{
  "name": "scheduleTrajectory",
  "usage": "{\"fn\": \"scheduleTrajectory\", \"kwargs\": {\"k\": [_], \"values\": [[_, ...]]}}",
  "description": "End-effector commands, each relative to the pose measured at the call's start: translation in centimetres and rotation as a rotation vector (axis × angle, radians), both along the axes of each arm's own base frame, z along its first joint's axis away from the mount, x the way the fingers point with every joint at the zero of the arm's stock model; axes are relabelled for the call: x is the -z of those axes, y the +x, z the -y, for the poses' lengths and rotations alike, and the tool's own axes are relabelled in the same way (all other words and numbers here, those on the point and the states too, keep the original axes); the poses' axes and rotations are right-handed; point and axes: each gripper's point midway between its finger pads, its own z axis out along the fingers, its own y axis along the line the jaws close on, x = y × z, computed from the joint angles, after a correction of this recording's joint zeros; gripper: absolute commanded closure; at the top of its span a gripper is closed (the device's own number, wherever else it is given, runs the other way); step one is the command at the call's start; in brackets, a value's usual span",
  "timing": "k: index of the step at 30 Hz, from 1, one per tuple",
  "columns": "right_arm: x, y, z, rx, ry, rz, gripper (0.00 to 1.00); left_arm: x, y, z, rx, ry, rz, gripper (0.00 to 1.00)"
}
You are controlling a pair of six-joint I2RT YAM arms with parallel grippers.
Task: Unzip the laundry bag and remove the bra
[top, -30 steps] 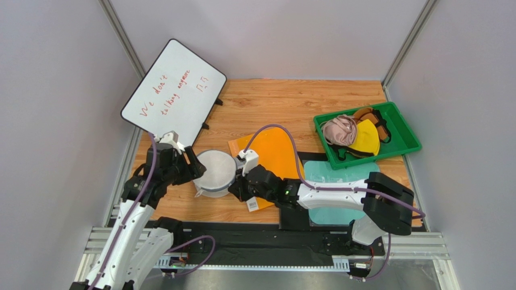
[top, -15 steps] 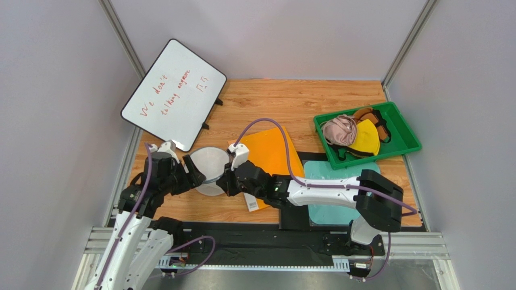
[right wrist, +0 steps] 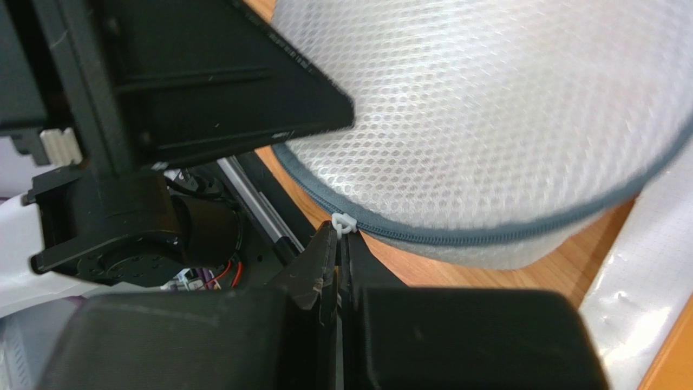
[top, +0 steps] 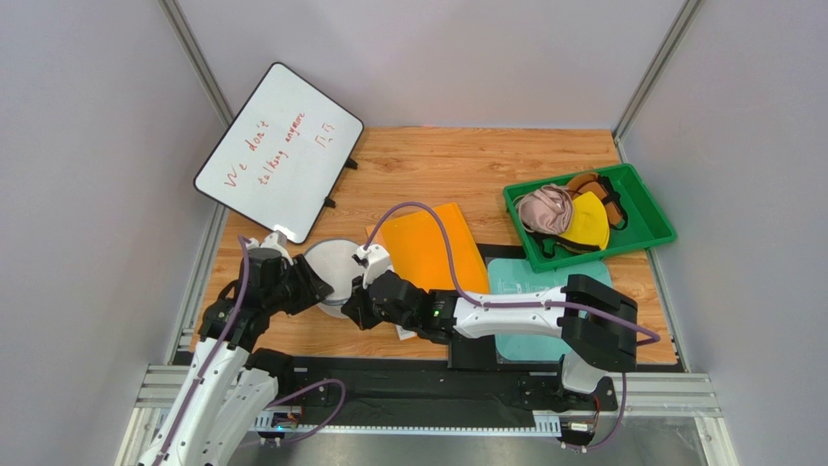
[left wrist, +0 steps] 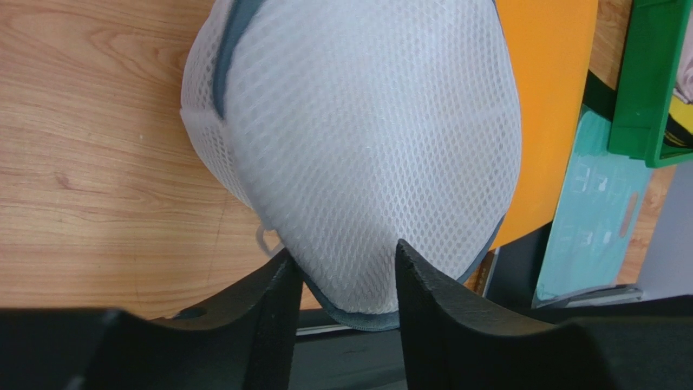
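Note:
The laundry bag, a white mesh drum with a grey zipper rim, sits with its round face up near the table's front left. My left gripper meets it from the left. In the left wrist view the bag fills the frame, and its lower rim is between the still open fingers of the left gripper. My right gripper meets it from the right and is shut on the small white zipper pull at the rim of the bag. The bra is hidden.
A whiteboard leans at the back left. An orange sheet and a teal sheet lie right of the bag. A green tray at the right holds pink, yellow and brown garments. The black base rail runs along the near edge.
The bag has stayed face up and shifted a little left. My right gripper moved left along the rim with the pull. The left jaws have narrowed onto the bag.

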Motion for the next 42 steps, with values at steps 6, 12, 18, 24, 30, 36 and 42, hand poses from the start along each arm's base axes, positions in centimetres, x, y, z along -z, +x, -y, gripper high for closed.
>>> {"fn": "scheduleTrajectory", "kwargs": {"k": [6,12,18,24,30,36,42], "values": [[-1.3,-1.8,-0.9,-0.050,0.046,0.005,1.00,-1.1,2.2,0.3,0.002,0.010,0.056,0.82],[-0.2,-2.0,0.3,-0.037,0.025,-0.012,1.00,-1.1,3.1,0.0,-0.004,0.037,0.066,1.00],[1.0,-1.8,1.5,-0.011,-0.008,-0.014,1.00,-1.3,3.7,0.1,0.006,0.050,0.078,1.00],[1.2,-1.0,3.2,0.036,-0.039,0.011,1.00,-1.7,4.0,-0.1,0.015,0.064,0.089,1.00],[1.4,0.4,4.9,0.079,-0.051,0.016,1.00,-1.5,4.5,-0.5,0.012,0.080,0.090,1.00],[1.4,1.0,5.7,0.097,-0.076,0.033,1.00,-1.4,5.4,-1.6,-0.013,0.119,0.087,1.00],[-0.4,-0.3,4.4,0.038,-0.042,0.037,1.00,-2.0,8.0,-1.1,0.023,0.124,0.097,1.00]]}}
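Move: The laundry bag's zip edge lies right between the left hand's open fingertips, about 1 cm ahead and 1 cm below. The bag's middle is about 3 cm ahead, 2 cm right and 6 cm down. The zip pull is some 4 cm back and 4 cm right of the left hand, already pinched in the right fingers. From the right hand, the bag's middle is about 7 cm ahead, 2 cm left and 5 cm down, and the orange folder's some 7 cm ahead and 16 cm right, 12 cm lower. The left fingers shut on the zip edge beside the bag's small fabric loop, then keep that pinch while the hand eases forward, about 4 cm in all. The right hand, still gripping the zip pull, first backs off 1.5 cm, then sinks and draws it about 5 cm to the right, away from the left hand, finally coming forward again by some 2 cm. ##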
